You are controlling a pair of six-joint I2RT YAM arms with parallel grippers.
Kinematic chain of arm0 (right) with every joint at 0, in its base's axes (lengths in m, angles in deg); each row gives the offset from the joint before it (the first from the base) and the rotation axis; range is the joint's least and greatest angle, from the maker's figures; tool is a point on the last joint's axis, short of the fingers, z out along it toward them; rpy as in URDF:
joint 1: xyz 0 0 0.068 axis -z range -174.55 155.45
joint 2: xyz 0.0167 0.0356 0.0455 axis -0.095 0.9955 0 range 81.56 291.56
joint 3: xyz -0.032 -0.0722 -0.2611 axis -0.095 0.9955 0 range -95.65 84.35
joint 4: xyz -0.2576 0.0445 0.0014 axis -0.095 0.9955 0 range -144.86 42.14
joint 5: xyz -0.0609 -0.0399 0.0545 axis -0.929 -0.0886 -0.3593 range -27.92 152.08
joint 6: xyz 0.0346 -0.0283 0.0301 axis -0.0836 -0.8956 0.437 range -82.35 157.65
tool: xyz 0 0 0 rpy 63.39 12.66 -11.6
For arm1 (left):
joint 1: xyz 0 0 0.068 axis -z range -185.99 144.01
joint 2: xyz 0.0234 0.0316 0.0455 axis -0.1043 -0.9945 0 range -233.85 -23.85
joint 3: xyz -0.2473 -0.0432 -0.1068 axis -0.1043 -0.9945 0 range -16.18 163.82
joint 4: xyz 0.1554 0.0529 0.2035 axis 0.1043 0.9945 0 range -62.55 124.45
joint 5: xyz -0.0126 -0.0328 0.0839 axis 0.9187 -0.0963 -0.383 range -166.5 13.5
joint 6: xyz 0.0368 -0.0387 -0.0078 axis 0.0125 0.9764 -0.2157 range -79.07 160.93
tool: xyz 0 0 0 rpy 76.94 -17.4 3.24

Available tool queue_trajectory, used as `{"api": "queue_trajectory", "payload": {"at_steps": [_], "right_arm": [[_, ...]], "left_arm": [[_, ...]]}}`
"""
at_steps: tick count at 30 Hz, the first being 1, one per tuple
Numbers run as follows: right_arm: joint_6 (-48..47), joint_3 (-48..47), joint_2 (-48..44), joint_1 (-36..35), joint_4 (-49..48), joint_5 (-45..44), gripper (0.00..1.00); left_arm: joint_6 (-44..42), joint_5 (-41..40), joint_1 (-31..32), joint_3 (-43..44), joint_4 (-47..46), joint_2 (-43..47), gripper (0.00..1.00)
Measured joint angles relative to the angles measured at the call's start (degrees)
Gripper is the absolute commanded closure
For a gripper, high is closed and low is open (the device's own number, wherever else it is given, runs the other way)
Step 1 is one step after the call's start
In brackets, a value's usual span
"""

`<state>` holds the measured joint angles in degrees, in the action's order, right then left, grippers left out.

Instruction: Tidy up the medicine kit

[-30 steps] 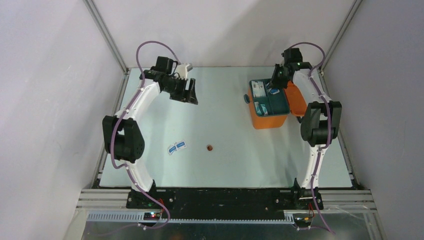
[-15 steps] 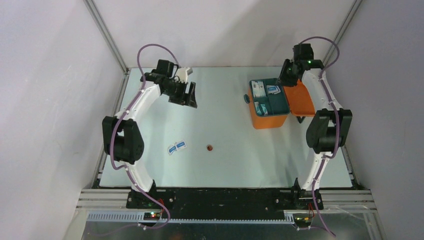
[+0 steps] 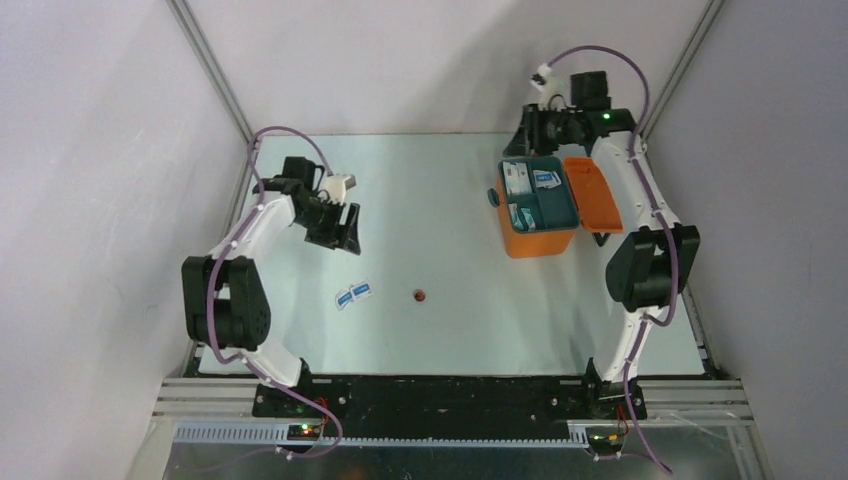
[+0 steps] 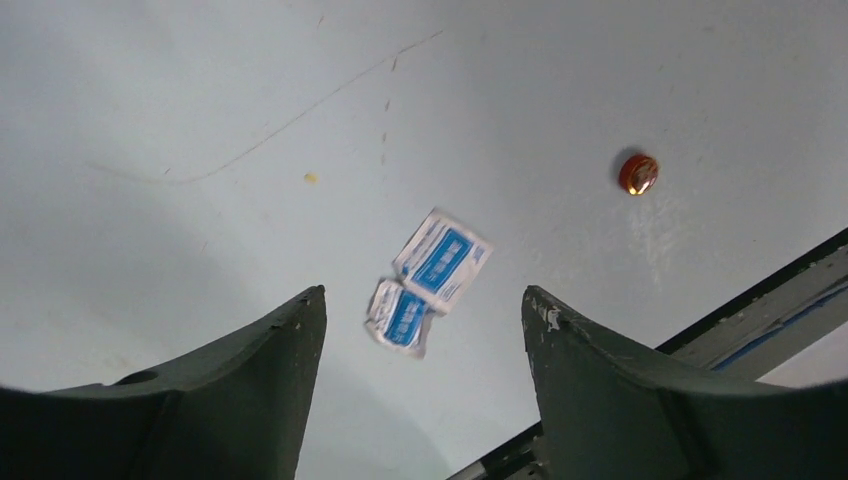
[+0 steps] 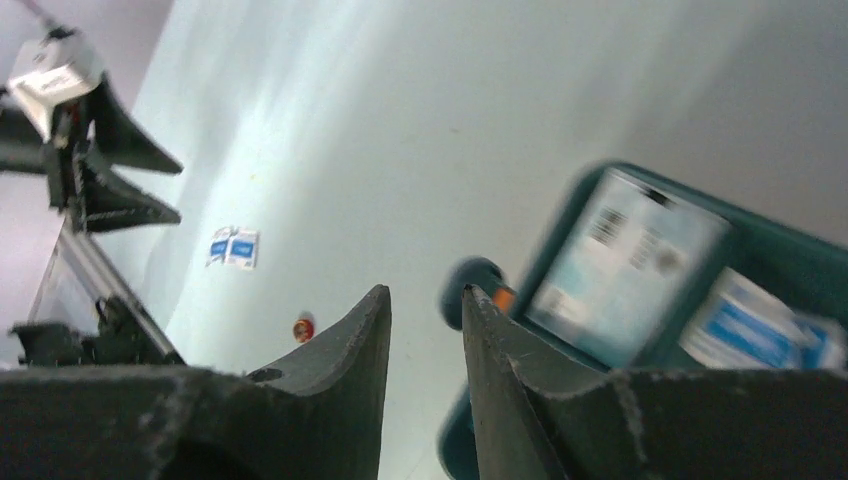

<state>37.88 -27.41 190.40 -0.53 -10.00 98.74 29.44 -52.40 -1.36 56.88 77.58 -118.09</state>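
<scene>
The medicine kit (image 3: 537,238), an orange box with a teal divided tray (image 3: 556,208), stands open at the back right, its lid (image 3: 590,195) lying flat to the right. White boxes and blue-and-white sachets lie in the tray (image 5: 640,262). My right gripper (image 3: 531,135) hovers behind the kit's back left corner; its jaws (image 5: 425,292) stand a little apart with nothing between them. Two blue-and-white sachets (image 3: 353,294) lie on the table at the near left. My left gripper (image 3: 345,230) hangs open above and behind them, the sachets (image 4: 428,280) showing between its fingers (image 4: 425,300).
A small red round cap (image 3: 420,295) lies on the table right of the sachets, also in the left wrist view (image 4: 637,172). Grey walls close the table on three sides. A dark rail (image 3: 450,395) runs along the near edge.
My right gripper has drawn back from the tray to behind the kit, its jaws parting. The left arm has swung nearer and leftward, over the two sachets.
</scene>
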Motion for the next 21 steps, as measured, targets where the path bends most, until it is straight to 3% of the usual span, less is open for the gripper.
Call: {"api": "queue_trajectory", "payload": {"at_steps": [9, 16, 21], "right_arm": [[-5.0, -3.2, 5.6, -11.3, 0.3, 6.8, 0.63], [-5.1, -3.2, 6.5, -10.6, 0.7, 6.9, 0.63], [-5.1, -3.2, 6.5, -9.9, 0.7, 6.2, 0.63]], "left_arm": [[-8.7, -2.1, -1.5, -6.6, 3.2, 2.7, 0.46], [-14.7, -7.4, 0.9, -9.6, 5.1, 2.5, 0.56], [-16.2, -9.9, 1.9, -9.9, 5.7, 0.7, 0.53]]}}
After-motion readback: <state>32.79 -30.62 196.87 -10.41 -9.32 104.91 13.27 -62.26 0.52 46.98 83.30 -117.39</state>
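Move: The two alcohol wipes lie overlapped on the table, below and behind the left hand: the smaller about 9 cm back, level sideways and some 10 cm down, the larger 6 cm back and 4 cm right. A small red jar sits about 8 cm back and 19 cm right. From the right hand the smaller wipe is roughly 22 cm back, 45 cm left and 26 cm down, the orange kit box about 3 cm back, 6 cm right and 18 cm down. The smaller wipe is what the open left hand comes down towards, drawing back about 7 cm while sinking 5 and easing left nearly 4; its fingers narrow to roughly half open and the wrist turns some 20 degrees, partly clockwise. Meanwhile the right hand, empty, swings about 10 cm left off the kit box, turning counter-clockwise and sinking slightly, then edges back a centimetre. ##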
